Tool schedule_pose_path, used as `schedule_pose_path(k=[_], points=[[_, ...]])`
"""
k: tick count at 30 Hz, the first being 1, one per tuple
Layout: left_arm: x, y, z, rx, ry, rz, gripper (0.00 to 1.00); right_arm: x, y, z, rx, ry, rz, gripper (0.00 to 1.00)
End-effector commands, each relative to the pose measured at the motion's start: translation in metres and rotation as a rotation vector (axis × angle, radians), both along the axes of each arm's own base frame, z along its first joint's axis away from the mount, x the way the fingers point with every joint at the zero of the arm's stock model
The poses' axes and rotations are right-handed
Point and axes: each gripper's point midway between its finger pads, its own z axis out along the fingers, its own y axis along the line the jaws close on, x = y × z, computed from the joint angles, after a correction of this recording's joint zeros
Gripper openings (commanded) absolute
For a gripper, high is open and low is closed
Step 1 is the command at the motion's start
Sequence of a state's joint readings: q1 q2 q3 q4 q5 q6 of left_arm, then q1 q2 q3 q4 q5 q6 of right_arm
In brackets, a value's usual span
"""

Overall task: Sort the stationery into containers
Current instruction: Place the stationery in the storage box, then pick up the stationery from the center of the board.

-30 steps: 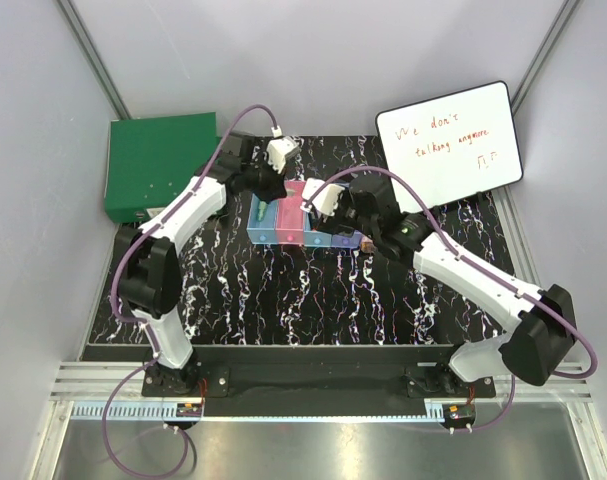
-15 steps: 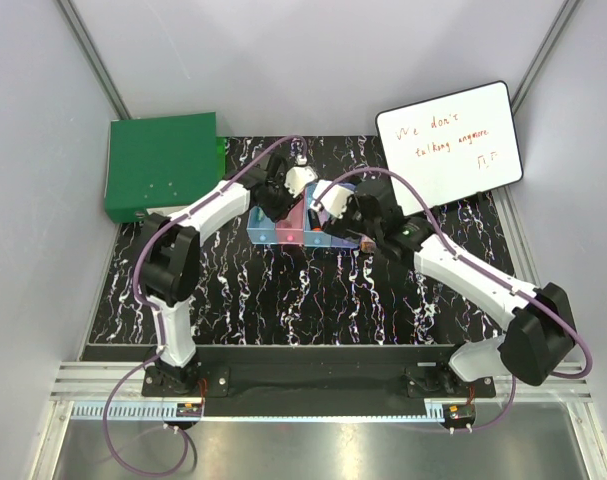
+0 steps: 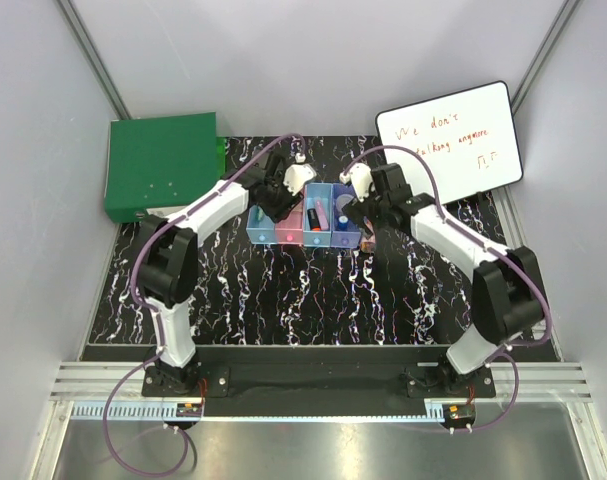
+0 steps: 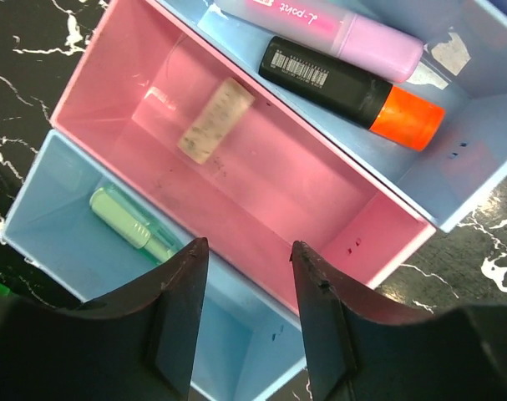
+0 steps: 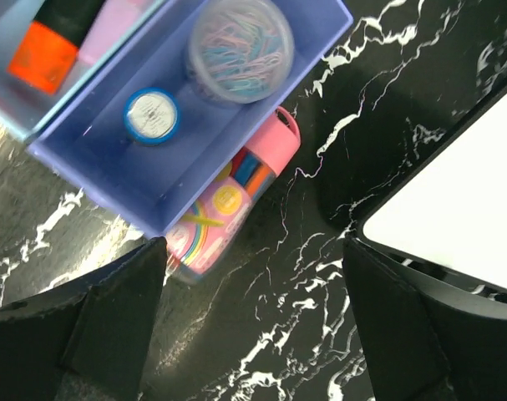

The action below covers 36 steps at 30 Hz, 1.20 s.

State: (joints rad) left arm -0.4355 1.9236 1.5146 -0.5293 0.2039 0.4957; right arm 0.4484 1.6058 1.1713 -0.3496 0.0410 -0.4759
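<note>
The row of four joined bins (image 3: pixel 286 237) stands mid-table. In the left wrist view the light blue end bin (image 4: pixel 53 209) holds a green stick (image 4: pixel 129 224). The pink bin (image 4: pixel 353 225) holds a pale beige piece (image 4: pixel 215 121). The other light blue bin (image 4: pixel 479 159) holds a pink marker (image 4: pixel 337 21) and a black marker with an orange cap (image 4: pixel 353 83). My left gripper (image 4: pixel 246 255) is open and empty above the pink and light blue bins. The purple bin (image 5: pixel 86 154) holds a round disc of paper clips (image 5: pixel 239 46) and a small blue piece (image 5: pixel 151 115). My right gripper (image 5: pixel 253 259) is wide open and empty over the table beside a pink rainbow-printed tube (image 5: pixel 228 205).
The white writing board (image 3: pixel 448 143) stands at the back right, close to my right gripper (image 3: pixel 366 212); its edge also shows in the right wrist view (image 5: pixel 453 209). The large green box (image 3: pixel 161 165) lies at the back left, behind my left gripper (image 3: pixel 276 200).
My right gripper has swung from over the bins to their right end. My left gripper has come down over the pink bin and begun to open.
</note>
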Motion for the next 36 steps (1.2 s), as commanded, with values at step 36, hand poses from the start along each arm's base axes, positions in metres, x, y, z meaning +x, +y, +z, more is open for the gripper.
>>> schedule_pose_path(k=[36], points=[[-0.014, 0.012, 0.131, -0.126, -0.257, -0.009, 0.52, 0.011, -0.018, -0.062, 0.325, 0.322, -0.260, 0.72]])
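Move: The pink-capped tube lies about 10 cm below my open right hand, only some 1 cm ahead and level sideways, alongside the purple compartment. In that compartment the clip jar stands roughly 8 cm ahead and 5 cm left of my hand, and the blue-capped bottle about 3 cm ahead and 7 cm left, both some 9 cm lower. From my left hand the tube is about 22 cm right, 2 cm back and 7 cm down. My right hand swings forward and to my right, about 3 cm each way, then sinks nearly 6 cm towards the tube, easing slightly back at the end. I tip its fingers more steeply down and turn them some 15 degrees clockwise while the wide gap narrows but stays open. Meanwhile my empty left hand lifts about 10 cm clear of the organizer, fingers unchanged. ##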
